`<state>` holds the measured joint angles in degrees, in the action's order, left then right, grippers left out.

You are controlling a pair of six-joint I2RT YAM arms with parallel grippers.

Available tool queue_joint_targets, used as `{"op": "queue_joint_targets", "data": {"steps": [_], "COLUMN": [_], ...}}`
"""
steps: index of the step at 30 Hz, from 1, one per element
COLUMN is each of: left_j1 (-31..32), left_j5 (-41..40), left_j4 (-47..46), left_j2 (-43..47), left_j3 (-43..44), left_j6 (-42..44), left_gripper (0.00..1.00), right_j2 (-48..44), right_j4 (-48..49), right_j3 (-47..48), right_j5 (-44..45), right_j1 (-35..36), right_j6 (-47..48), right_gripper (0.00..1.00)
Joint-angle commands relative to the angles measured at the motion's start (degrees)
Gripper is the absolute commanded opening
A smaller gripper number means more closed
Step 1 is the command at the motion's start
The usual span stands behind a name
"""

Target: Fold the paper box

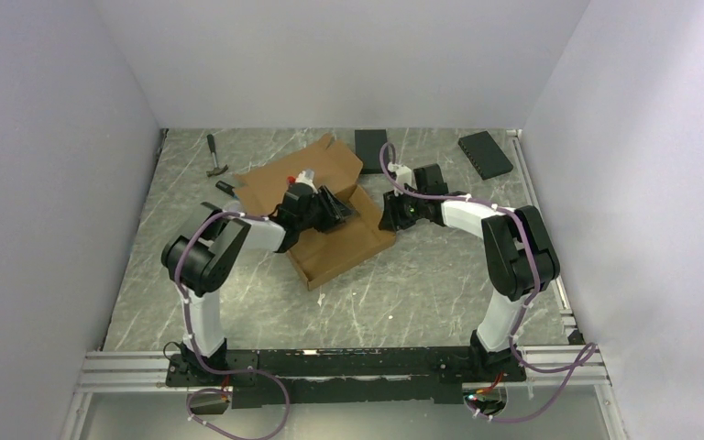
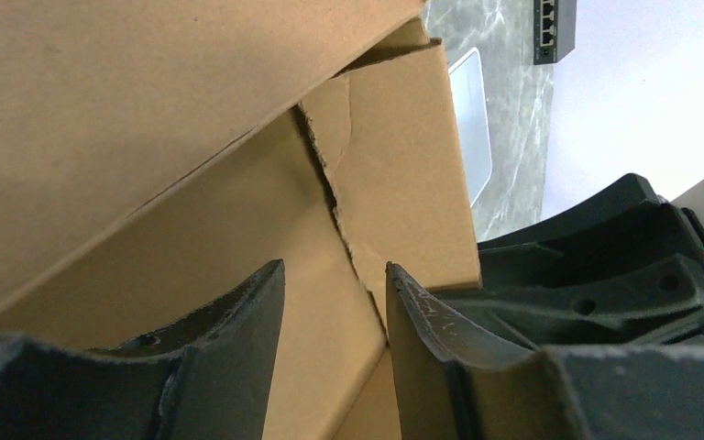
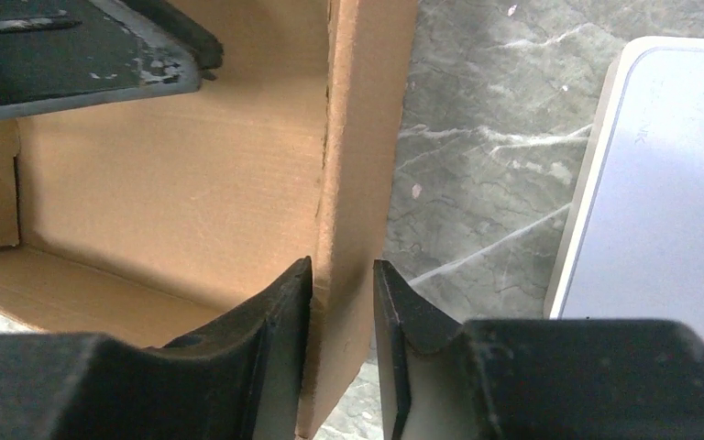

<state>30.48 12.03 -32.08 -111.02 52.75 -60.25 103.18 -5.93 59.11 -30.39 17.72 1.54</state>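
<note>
The paper box (image 1: 341, 240), brown corrugated cardboard, lies mid-table with its lid flap (image 1: 307, 174) raised at the back. My left gripper (image 1: 330, 209) reaches into it from the left. In the left wrist view its jaws stand open (image 2: 335, 275) in front of an inner panel and a torn-edged corner flap (image 2: 403, 174), with nothing pinched. My right gripper (image 1: 392, 213) is at the box's right side. In the right wrist view it straddles the upright side wall (image 3: 353, 137). The left finger (image 3: 280, 312) touches the wall and a thin gap shows at the right finger (image 3: 399, 302).
A white case (image 3: 660, 183) lies on the marble table just right of the box. Two black slabs (image 1: 371, 147) (image 1: 486, 153) sit at the back. A hammer (image 1: 214, 158) and a small dark item (image 1: 226, 187) lie at the back left. White walls enclose the table.
</note>
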Motion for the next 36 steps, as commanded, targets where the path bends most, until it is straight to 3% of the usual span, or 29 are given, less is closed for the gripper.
{"op": "queue_joint_targets", "data": {"steps": [1,7,11,21,25,28,32,36], "left_j1": [-0.2,-0.2,0.0,0.2,0.1,-0.1,-0.5,-2.6], "left_j5": [-2.0,-0.2,-0.4,-4.5,-9.8,-13.5,-16.9,-18.0], "left_j4": [2.2,6.6,12.1,23.4,28.4,31.5,34.8,28.8], "left_j2": [5.6,10.9,16.5,36.9,49.9,60.8,74.7,82.0], "left_j3": [-1.5,-1.0,-0.9,-9.6,-18.5,-26.2,-35.2,-43.4], "left_j6": [4.1,9.1,13.1,19.4,16.8,12.1,8.2,3.4], "left_gripper": [0.49,0.49,0.5,0.67,0.82,0.99,0.99,1.0], "right_j2": [0.0,-1.1,-2.2,-5.1,-5.8,-5.9,-5.8,-5.4], "right_j4": [1.1,0.1,-0.9,-0.7,-0.3,-0.3,-0.6,-1.0], "right_j3": [1.3,1.7,2.0,1.4,1.0,0.9,0.8,0.8], "right_j5": [2.7,7.7,13.2,22.6,24.5,24.5,23.7,22.6], "right_j1": [0.0,1.7,4.0,7.4,7.4,7.4,7.3,7.3], "right_j6": [1.4,3.3,6.3,10.6,11.3,11.5,11.6,11.5], "right_gripper": [0.3,0.09,0.01,0.02,0.03,0.03,0.03,0.03]}}
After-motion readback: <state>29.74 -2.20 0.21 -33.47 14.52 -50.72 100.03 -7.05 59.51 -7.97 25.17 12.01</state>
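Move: Behind the left hand, which hangs open inside the paper box, the box's left wall stands about 16 cm back and 14 cm to its left, slightly lower; the raised lid is some 13 cm ahead and 12 cm left. The rim of the box's right wall already runs between the right hand's half-open fingers; from that hand the white tablet lies about 6 cm ahead and 6 cm right, 3 cm lower. Shutting on the rim of the right wall, the right fingers pinch the cardboard while that wrist tips some 25 degrees steeper and the hand drifts about 2 cm forward and right. The left hand lifts out of the box, rising about 12 cm, then swings back and left towards the left wall, 16 cm each way, sinking some 5 cm at the end, its fingers tilting up and opening wide. ##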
